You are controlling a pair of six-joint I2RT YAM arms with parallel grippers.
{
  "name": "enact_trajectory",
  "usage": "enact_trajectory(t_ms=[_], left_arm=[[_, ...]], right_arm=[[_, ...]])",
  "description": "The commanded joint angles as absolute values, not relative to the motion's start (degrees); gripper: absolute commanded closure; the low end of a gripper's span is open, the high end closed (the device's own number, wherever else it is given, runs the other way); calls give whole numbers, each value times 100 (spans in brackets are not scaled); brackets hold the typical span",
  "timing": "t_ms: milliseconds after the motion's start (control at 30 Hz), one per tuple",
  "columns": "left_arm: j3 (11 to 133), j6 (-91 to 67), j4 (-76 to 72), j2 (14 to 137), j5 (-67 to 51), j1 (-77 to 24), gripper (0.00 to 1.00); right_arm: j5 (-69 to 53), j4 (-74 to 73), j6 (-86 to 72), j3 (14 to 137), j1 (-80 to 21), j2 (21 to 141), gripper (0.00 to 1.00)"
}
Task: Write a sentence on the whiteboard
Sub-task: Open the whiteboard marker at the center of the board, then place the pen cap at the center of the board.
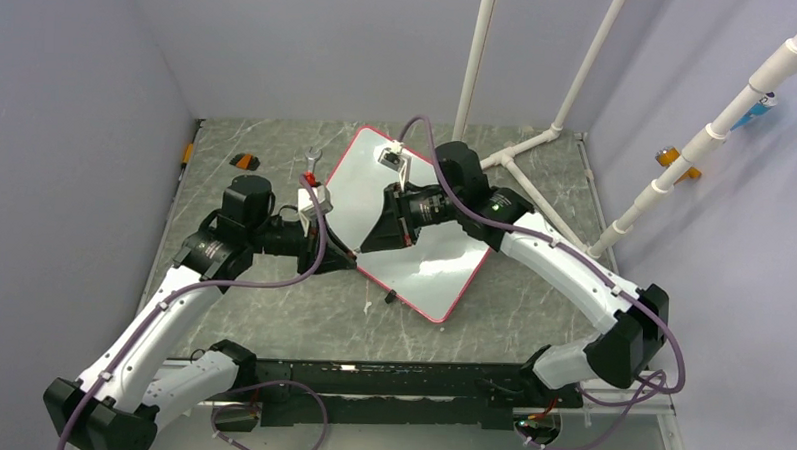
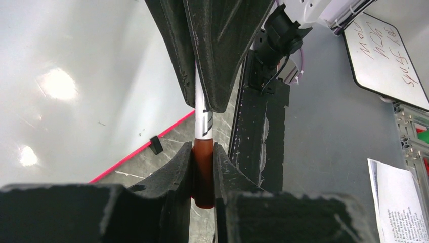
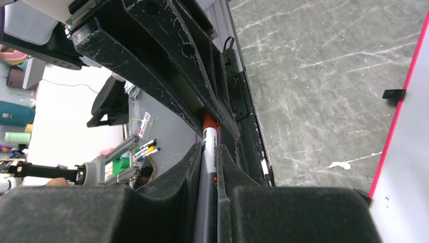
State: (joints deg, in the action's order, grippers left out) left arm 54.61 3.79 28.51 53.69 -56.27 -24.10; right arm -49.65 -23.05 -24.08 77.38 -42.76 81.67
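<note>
The whiteboard lies tilted on the grey table, glossy white with a pink-red rim; no sentence shows on it. Over its near-left edge my two grippers meet tip to tip on one marker. In the left wrist view my left gripper is shut on the marker's dark-red cap, and the white barrel runs up into the right gripper's fingers. In the right wrist view my right gripper is shut on the marker's grey-white barrel. The marker is hidden in the top view.
Small black clips sit on the board's near rim. An orange-black item and a metal tool lie at the back left. White pipes stand at the back right. Off the table hangs another small board with handwriting.
</note>
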Motion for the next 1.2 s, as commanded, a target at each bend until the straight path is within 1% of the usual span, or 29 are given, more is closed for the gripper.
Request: enact_trajectory(t_ms=[0,233,600,767,867,933,1033,1167], left_arm=[[5602,439,2430,5190,-5533,-2428,100],[5531,448,2442,5124,-5394,-2417,100],[5491,516,2550,5141,-5063,-2404,100],[5475,529,2610,5159,-4872,-2399,100],[5466,443,2607,5128,-4629,-2399,100],[5459,150,2529,5055,-4205,-2399,100],[5184,-978,2171,4711,-3098,-2399,100],[4026,-2326,1865,4086,-1296,-2399,100]], right_arm=[[-4702,-2210,-2439,7541,-4263,7753,100],[-4679,-2197,-2489,7226,-3849,7265,100],[-4987,-2527,-2351,6897,-3013,6573,100],[-4947,-2479,-2437,6707,-2725,6218,100],[-4716,-2505,-2487,6610,-2520,5962,100],[-4305,-2629,-2468,6597,-2468,5825,100],[-3426,-2813,-2438,6518,-2461,5564,100],[-2856,-2755,-2545,6300,-2467,5289,100]])
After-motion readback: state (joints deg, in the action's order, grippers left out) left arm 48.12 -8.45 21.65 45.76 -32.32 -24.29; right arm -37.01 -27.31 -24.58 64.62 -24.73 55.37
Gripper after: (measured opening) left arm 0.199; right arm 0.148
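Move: Both grippers already grip the marker: the left holds its red cap, with the marker body about 6 cm to its right. From the right gripper the cap lies about 6 cm left, 1 cm back and 1 cm lower. Roughly 30 cm below the right gripper lies the whiteboard, its middle about 25 cm ahead and 5 cm right; its nearer black clip is some 7 cm ahead and 2 cm right. Pull the marker body out of the cap: with its fingers kept shut on the body, draw the right gripper about 13 cm right, away from the left gripper, easing forward and up a little and swinging it some 30 degrees clockwise. Keep the left gripper pinching the cap almost in place at first, then bring it about 4 cm forward and 3 cm left, turning counter-clockwise. ##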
